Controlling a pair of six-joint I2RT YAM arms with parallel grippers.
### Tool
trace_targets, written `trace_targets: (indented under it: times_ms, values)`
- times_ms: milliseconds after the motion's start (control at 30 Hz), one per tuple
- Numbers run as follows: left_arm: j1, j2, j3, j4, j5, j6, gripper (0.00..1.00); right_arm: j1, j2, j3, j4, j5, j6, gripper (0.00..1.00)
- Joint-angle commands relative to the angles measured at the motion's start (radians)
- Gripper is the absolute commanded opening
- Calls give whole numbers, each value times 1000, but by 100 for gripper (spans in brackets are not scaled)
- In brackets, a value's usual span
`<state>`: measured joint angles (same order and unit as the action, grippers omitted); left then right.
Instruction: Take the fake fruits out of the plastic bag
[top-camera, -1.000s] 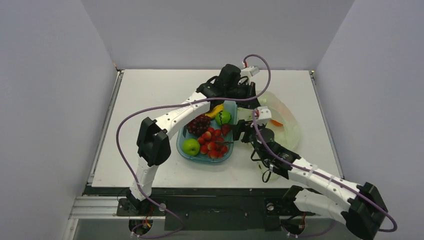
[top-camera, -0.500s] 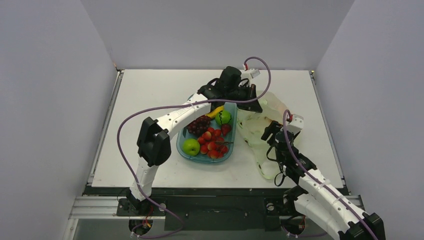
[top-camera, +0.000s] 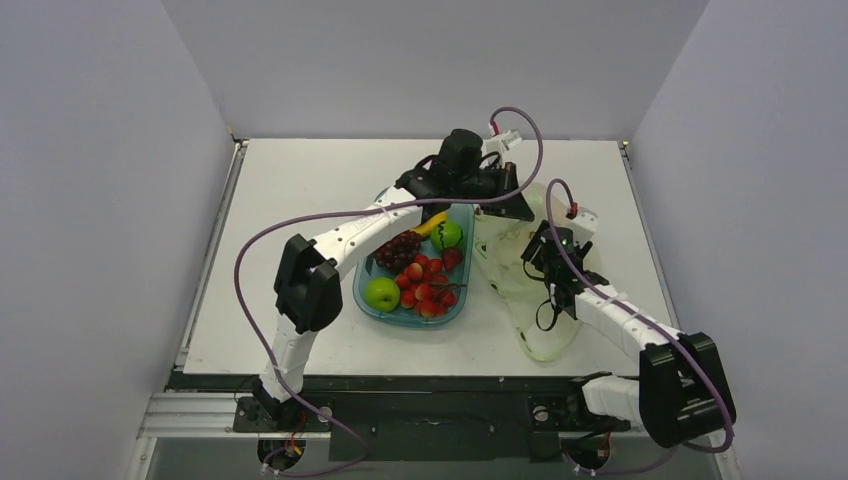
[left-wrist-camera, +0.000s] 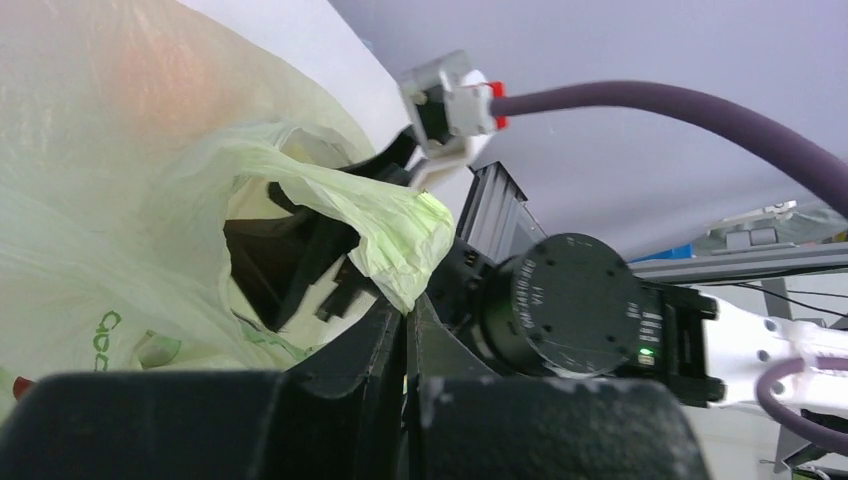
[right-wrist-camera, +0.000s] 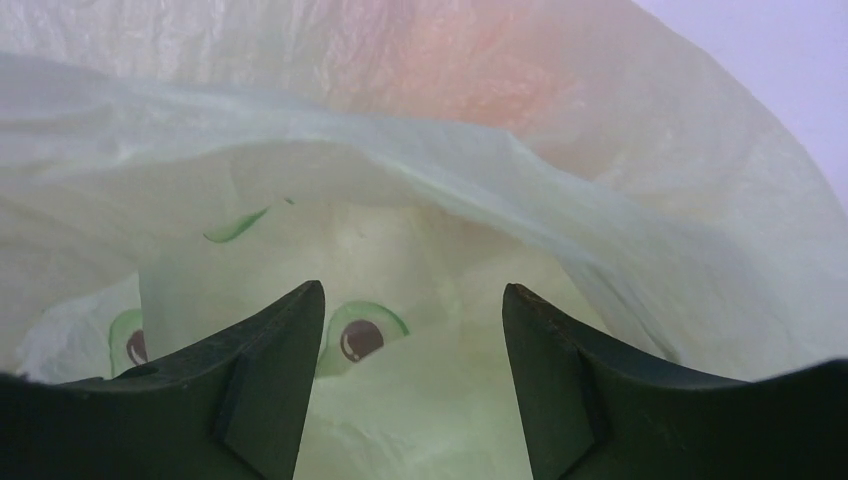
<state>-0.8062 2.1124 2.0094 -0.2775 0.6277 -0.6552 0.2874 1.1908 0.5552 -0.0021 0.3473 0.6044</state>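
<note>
The pale-green plastic bag (top-camera: 545, 325) lies right of the tray. My left gripper (top-camera: 512, 206) is shut on a fold of the bag's rim (left-wrist-camera: 400, 230) and holds the mouth up; its closed tips (left-wrist-camera: 408, 305) pinch the film. My right gripper (top-camera: 534, 256) is open inside the mouth. Between its jaws (right-wrist-camera: 410, 330) there is only film. Just left of that is a small green avocado with a dark centre (right-wrist-camera: 360, 335), printed on the film. An orange blur (right-wrist-camera: 480, 70) shows through the bag. Fake fruits sit in the tray: green apple (top-camera: 382, 293), red cluster (top-camera: 428, 285), banana (top-camera: 432, 222).
The clear teal tray (top-camera: 362, 278) stands at the table's middle, also holding a dark grape bunch (top-camera: 397, 247) and a round green fruit (top-camera: 446, 234). My left forearm crosses above the tray's far end. Purple cables arc over both arms.
My right arm swung from beside the tray out to the right, then forward into the bag's mouth, jaws narrowing slightly. The left gripper kept its hold on the rim and shifted a little right.
</note>
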Motion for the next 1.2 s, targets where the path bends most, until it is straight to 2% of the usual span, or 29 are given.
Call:
trace_targets:
  times_ms: [0, 133, 167, 200, 233, 267, 300, 333, 400, 533, 667, 733, 767, 933, 1067, 1167]
  values:
    - [-5, -42, 68, 62, 38, -23, 0, -30, 106, 52, 171, -15, 42, 60]
    - [-4, -34, 98, -24, -12, 15, 0, -59, 187, 86, 207, -31, 72, 60]
    - [-3, -36, 103, -48, -44, 38, 6, -71, 194, 98, 207, -42, 78, 60]
    - [-3, -40, 105, -97, -67, 51, 17, -77, 200, 102, 204, -64, 87, 61]
    - [-2, -56, 96, -119, -114, 81, 22, -87, 199, 107, 198, -74, 91, 61]
    - [-2, -67, 88, -154, -143, 94, 34, -89, 189, 107, 194, -90, 96, 61]
    - [-3, -99, 58, -167, -196, 121, 41, -92, 182, 103, 192, -100, 97, 61]
    - [-3, -118, 38, -184, -223, 136, 52, -93, 167, 101, 190, -119, 101, 61]
    - [-3, -189, -35, -194, -295, 168, 62, -97, 145, 98, 177, -147, 108, 61]
    - [-2, -390, -251, -172, -443, 197, 64, -102, 115, 87, 170, -177, 131, 61]
    - [-10, -549, -534, -25, -409, 134, 64, -114, 112, 101, 152, -188, 132, 61]
    - [-53, -579, -669, 105, -383, 50, 64, -120, 118, 114, 140, -187, 119, 61]
    - [-72, -579, -702, 185, -382, 38, 64, -122, 123, 125, 133, -184, 112, 61]
    - [-194, -474, -768, 279, -526, -34, 60, -128, 138, 172, 75, -194, 69, 61]
    - [-232, -404, -826, 417, -610, -133, 61, -132, 143, 182, 59, -218, 51, 61]
    - [-235, -331, -812, 489, -609, -180, 61, -133, 143, 186, 57, -231, 44, 61]
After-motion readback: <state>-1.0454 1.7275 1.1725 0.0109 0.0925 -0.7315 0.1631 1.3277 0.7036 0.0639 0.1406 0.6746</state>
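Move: The left fingers still pinch the far-left rim of the plastic bag. The near-left rim lies about 10 cm back from them, level sideways and some 20 cm below, with the fruit tray's middle about 19 cm left, 2 cm ahead and 22 cm below. The open right hand is in the bag's mouth. The orange fruit lies roughly 10 cm ahead of it, 2 cm right and 4 cm lower; the near-left rim is 12 cm back, 6 cm left and 5 cm lower. Open the left gripper to let go of the bag's far-left rim, swing it about 12 cm left, then draw it back and down, returning partway right, to hover open beside the near-left rim. Meanwhile push the open right gripper some 5 cm forward under the upper bag layer towards the orange fruit, dipping first, then rising, rolling its left side up about 10 degrees. ##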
